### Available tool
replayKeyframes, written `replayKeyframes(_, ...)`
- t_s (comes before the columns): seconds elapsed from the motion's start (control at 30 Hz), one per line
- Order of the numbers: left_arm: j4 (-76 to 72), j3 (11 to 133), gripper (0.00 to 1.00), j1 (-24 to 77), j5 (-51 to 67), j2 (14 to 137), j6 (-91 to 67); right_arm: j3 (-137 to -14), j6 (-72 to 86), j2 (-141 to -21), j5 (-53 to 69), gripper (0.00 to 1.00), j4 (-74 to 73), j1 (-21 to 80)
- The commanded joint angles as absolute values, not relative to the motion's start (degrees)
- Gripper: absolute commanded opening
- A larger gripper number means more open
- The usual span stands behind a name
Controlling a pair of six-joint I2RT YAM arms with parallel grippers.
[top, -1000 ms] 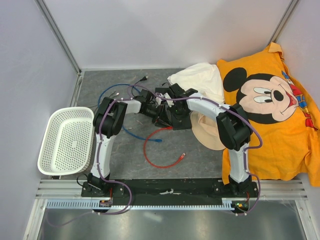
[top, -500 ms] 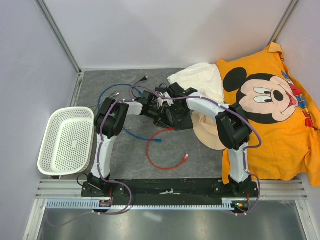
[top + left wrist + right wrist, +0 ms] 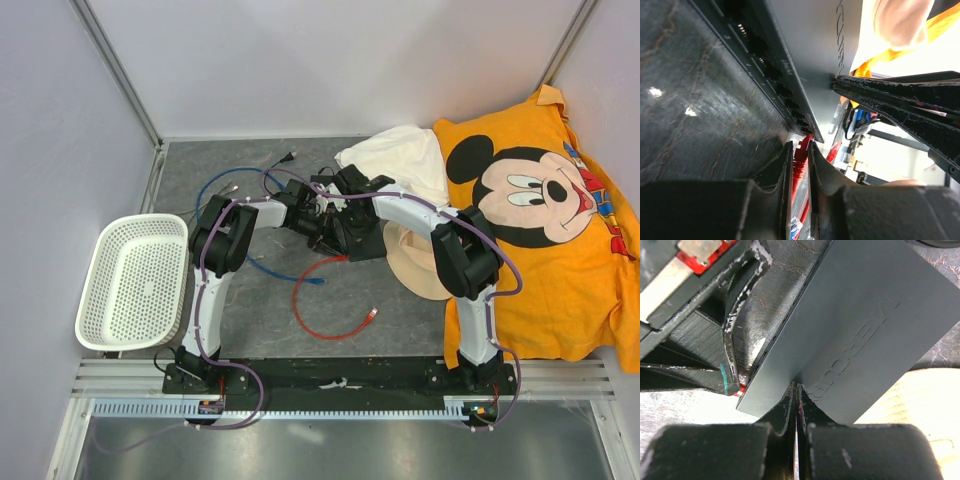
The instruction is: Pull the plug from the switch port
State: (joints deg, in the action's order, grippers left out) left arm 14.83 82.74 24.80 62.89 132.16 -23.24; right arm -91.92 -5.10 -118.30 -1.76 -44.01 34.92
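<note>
The switch is a flat matte black box (image 3: 362,240) (image 3: 805,55) (image 3: 860,315), with its row of ports along the narrow edge that faces my left arm. A red plug (image 3: 801,152) sits at the last port of that row, and its red cable (image 3: 315,300) loops toward the near side of the mat. My left gripper (image 3: 800,150) (image 3: 322,226) is shut on the red plug, one finger on each side. My right gripper (image 3: 796,388) (image 3: 347,200) is shut, its joined fingertips pressed on the switch's top face. A sliver of the red plug (image 3: 742,388) shows under the left fingers (image 3: 737,340).
A white perforated basket (image 3: 138,282) stands at the left. An orange Mickey shirt (image 3: 545,200), white cloth (image 3: 400,160) and tan hat (image 3: 415,268) lie to the right of the switch. A blue cable (image 3: 270,272) and a black cord (image 3: 280,160) lie on the mat.
My left gripper has slid right to the switch's port edge and closed on the red plug. The right gripper has stayed pressed on the switch.
</note>
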Motion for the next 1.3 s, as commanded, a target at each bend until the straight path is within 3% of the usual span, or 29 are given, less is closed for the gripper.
replayKeyframes(0.0, 23.62, 83.41, 0.02, 24.88, 56.25, 131.4, -14.86, -89.12, -3.87, -122.43, -0.18, 0.0, -42.45, 34.45)
replayKeyframes(0.33, 41.38, 85.16, 0.01, 17.77, 54.14, 131.84, -0.09, -92.28, -3.78, -124.89, -0.18, 0.0, -42.54, 33.14)
replayKeyframes(0.6, 44.29, 87.36, 0.02, 13.01, 48.79, 127.45, 6.32, -98.69, -6.06, -127.35, -1.14, 0.0, -42.89, 32.34)
replayKeyframes(1.0, 57.37, 116.33, 0.02, 5.99, 36.66, 128.67, 14.85, -100.9, -7.73, -125.6, -3.86, 0.0, -41.92, 33.31)
replayKeyframes(1.27, 57.83, 125.76, 0.03, 4.22, 23.84, 129.63, 16.62, -100.72, -8.17, -124.01, -5.45, 0.0, -41.48, 35.16)
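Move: The left hand already pinches the red plug at the port, about 1 cm to the right of its hand point; the switch's middle is some 6 cm ahead and 6 cm to its right. A loose blue plug lies roughly 6 cm back and 5 cm to the left of this hand. From the right hand, resting its shut tips on the switch, the switch's middle is about 3 cm ahead and 2 cm right, and the red plug 3 cm back, 5 cm left. Leftwards and nearly level, the left hand draws the pinched red plug straight out of the port for about 10 cm, then sweeps forward, left and up, clear of the switch, keeping its grip while the wrist tilts some 45 degrees so the fingers point more downward. The right hand's shut fingertips keep resting on the switch top and slide about 4 cm forward along it. ##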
